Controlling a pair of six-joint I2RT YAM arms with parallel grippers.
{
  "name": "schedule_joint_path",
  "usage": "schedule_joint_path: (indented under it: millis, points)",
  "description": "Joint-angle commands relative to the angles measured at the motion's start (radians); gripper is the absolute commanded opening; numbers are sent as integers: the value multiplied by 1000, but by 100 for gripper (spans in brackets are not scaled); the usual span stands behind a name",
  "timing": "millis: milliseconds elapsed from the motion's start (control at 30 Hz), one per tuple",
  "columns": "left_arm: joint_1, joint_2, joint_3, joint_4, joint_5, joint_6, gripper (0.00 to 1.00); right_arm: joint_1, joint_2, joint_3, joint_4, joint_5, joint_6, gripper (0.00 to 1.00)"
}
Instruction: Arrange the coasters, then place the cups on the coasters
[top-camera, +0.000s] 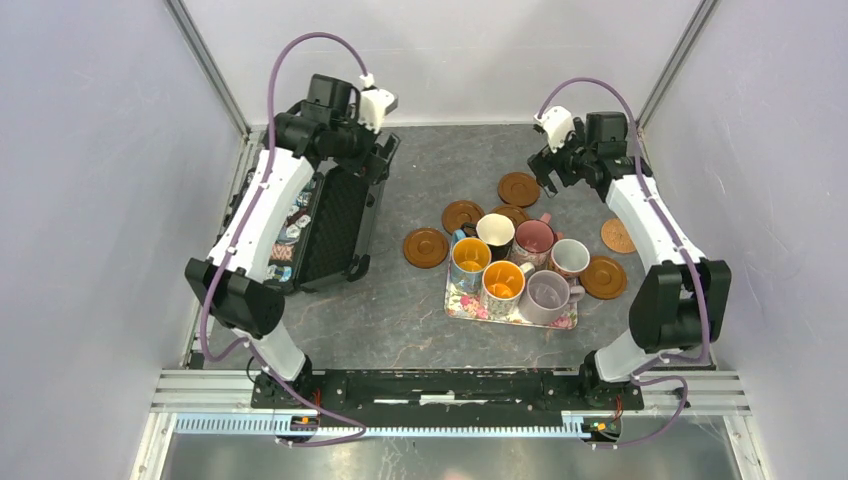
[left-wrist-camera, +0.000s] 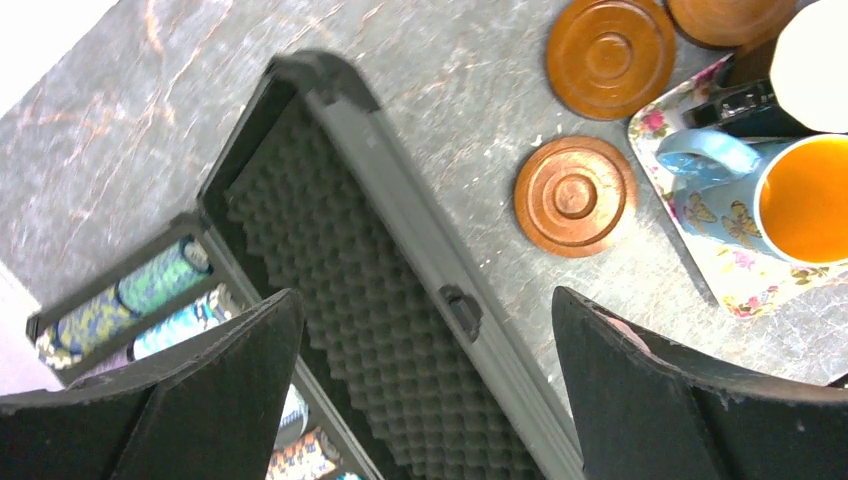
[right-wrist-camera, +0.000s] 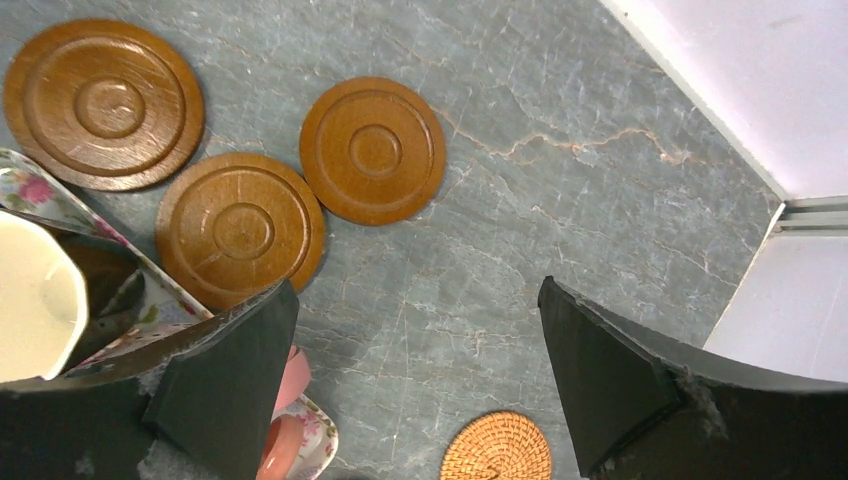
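Several cups stand packed together on a floral tray (top-camera: 462, 308): black (top-camera: 495, 235), pink (top-camera: 534, 238), white-pink (top-camera: 570, 258), blue (top-camera: 470, 262), white patterned (top-camera: 503, 285) and lilac (top-camera: 546, 295). Brown coasters (top-camera: 518, 188) (top-camera: 462, 216) (top-camera: 425, 247) (top-camera: 603, 277) lie round the tray, one (top-camera: 511, 213) half hidden behind the cups. A tan cork coaster (top-camera: 618, 236) lies at the right. My left gripper (left-wrist-camera: 428, 300) hangs open over the case's foam lid. My right gripper (right-wrist-camera: 415, 290) hangs open above bare table between the brown coasters (right-wrist-camera: 373, 150) and the cork coaster (right-wrist-camera: 497, 447).
An open black case (top-camera: 335, 225) with foam lining (left-wrist-camera: 380, 290) and rows of colourful patterned rolls lies at the left, under my left arm. White walls close in the table on the left, back and right.
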Motion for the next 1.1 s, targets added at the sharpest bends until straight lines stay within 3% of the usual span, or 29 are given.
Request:
schedule_joint_path:
  millis: [0, 100, 200, 667, 833, 1067]
  points:
    - [-85, 54, 59, 44, 3, 74, 100, 0, 70, 58, -24, 14, -47, 98]
    - [-126, 77, 56, 59, 31, 78, 100, -2, 132, 85, -66, 11, -83, 99]
    - [-157, 88, 41, 86, 53, 73, 100, -1, 183, 80, -74, 1, -106, 91]
    - [-188, 136, 65, 102, 59, 45, 100, 10, 433, 115, -134, -123, -218, 20]
    - [-188, 137, 62, 102, 39, 54, 100, 17, 475, 99, -161, -133, -283, 14]
    - [-188, 144, 57, 102, 20, 69, 100, 42, 512, 82, -243, -190, -387, 12]
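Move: From the right hand, the coaster behind the tray lies about 6 cm left, 3 cm back and 20 cm below. The far coaster touches it, 6 cm ahead and 5 cm left of the hand; the pink mug stands some 9 cm back and 2 cm left, the black mug 8 cm back and 11 cm left. From the left hand, that behind-tray coaster is roughly 32 cm right, 2 cm ahead and 28 cm below; the left coaster is 12 cm right and 4 cm back. The right fingertips come down against the right-hand edge of the coaster behind the tray, between it and the pink mug's handle: the hand drops about 19 cm, closing from wide open to almost shut on nothing, tipping some 25 degrees steeper and turning counter-clockwise. The left hand, empty and open, swings about 10 cm right and sinks 4 cm, towards the left coaster. ##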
